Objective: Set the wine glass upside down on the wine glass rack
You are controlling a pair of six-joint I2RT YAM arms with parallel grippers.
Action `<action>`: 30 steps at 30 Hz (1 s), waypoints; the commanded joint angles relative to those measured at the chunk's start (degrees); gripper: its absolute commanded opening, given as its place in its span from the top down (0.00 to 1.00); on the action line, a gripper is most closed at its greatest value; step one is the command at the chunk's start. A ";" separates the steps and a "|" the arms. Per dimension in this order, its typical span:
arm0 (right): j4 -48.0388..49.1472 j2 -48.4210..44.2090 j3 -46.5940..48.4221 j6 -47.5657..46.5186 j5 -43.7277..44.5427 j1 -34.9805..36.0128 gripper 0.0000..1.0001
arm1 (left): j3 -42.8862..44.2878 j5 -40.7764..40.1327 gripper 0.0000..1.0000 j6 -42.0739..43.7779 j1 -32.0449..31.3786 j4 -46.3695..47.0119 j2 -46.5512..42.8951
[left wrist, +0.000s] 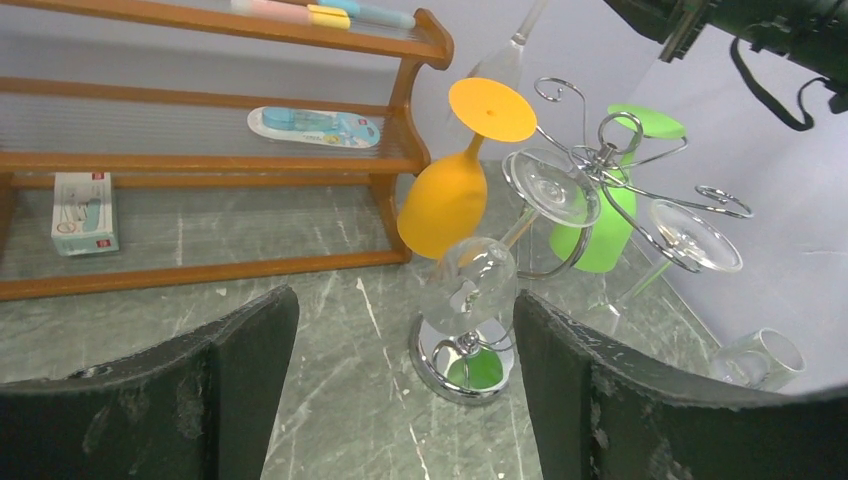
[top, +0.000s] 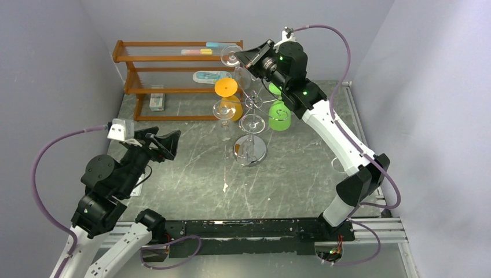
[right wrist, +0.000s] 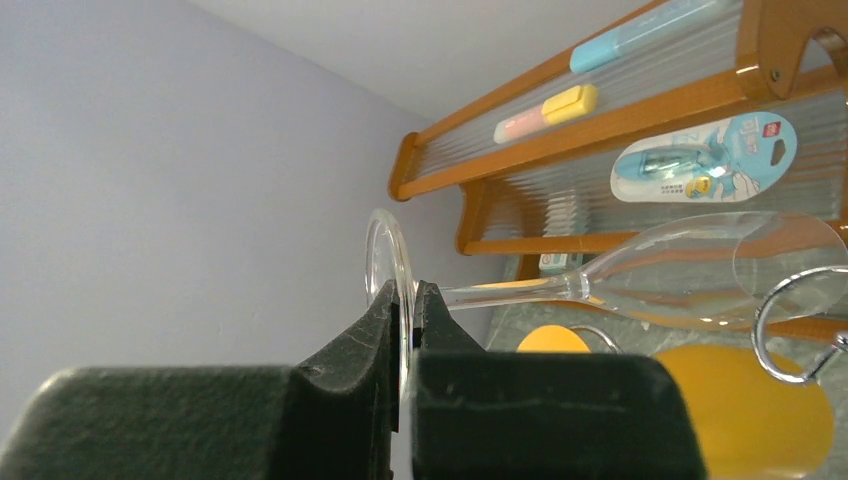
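My right gripper (right wrist: 408, 300) is shut on the round foot of a clear wine glass (right wrist: 690, 275), pinching the disc edge-on. The glass hangs upside down, with its bowl pointing down. From above, the right gripper (top: 255, 58) holds it high behind the top of the wine glass rack (top: 250, 152), a chrome wire tree with a mirror base (left wrist: 465, 368). Upside down on the rack's arms hang an orange glass (left wrist: 445, 205), a green glass (left wrist: 600, 235) and clear glasses (left wrist: 470, 280). My left gripper (top: 168, 145) hovers open at the left, empty, facing the rack.
An orange-brown wooden shelf rack (top: 173, 58) stands at the back left with small packaged items on it. Another clear glass (left wrist: 760, 355) stands upright on the marble table right of the chrome stand. Grey walls close in on both sides.
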 commanded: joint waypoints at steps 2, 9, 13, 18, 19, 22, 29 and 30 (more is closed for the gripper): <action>-2.22 -3.24 -1.13 2.49 0.55 -1.22 1.00 | 0.49 -2.60 0.18 -1.69 -0.21 -1.93 0.60; -4.63 -4.84 -2.39 3.36 0.60 -2.14 1.00 | 0.18 -4.07 0.18 -2.94 -0.24 -3.00 0.28; -6.15 -5.73 -3.47 4.22 1.15 -2.27 1.00 | 0.01 -4.78 0.18 -3.25 -0.19 -3.33 0.17; -7.89 -5.59 -3.90 5.49 -1.71 -2.53 1.00 | 0.03 -5.54 0.18 -3.44 -0.25 -4.04 0.08; -8.29 -5.52 -3.82 5.61 -2.27 -2.51 1.00 | -0.07 -5.67 0.18 -3.52 -0.22 -4.14 -0.01; -9.03 -6.17 -4.60 5.61 -1.46 -2.52 1.00 | -0.26 -5.94 0.18 -3.70 -0.25 -4.27 -0.09; -11.80 -9.31 -5.83 3.42 6.25 -2.52 1.00 | -0.14 -6.52 0.18 -3.88 -0.22 -4.85 -0.42; -12.17 -9.55 -5.80 3.16 7.01 -2.61 1.00 | -0.17 -6.61 0.18 -3.88 -0.16 -4.93 -0.46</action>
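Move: The right hand holds the clear wine glass upside down by its foot; the free far hook of the wine glass rack is some 6 cm to its right, 2 cm back and 8 cm below. The orange glass hangs about 5 cm back, 3 cm left and 15 cm below, the green one roughly 6 cm back, 13 cm right and 15 cm below. From the left hand that hook lies some 22 cm ahead and 26 cm right, about level. Rightward and slightly back at first, then mostly down, and right again at the end, the right hand brings the hanging wine glass in towards the rack's free far hook: about 4 cm right, 4 cm down and 2 cm back. It tips down some 10 degrees with the fingers still pinching the glass's foot. The left hand, empty and open, drifts about 2 cm down and left. ##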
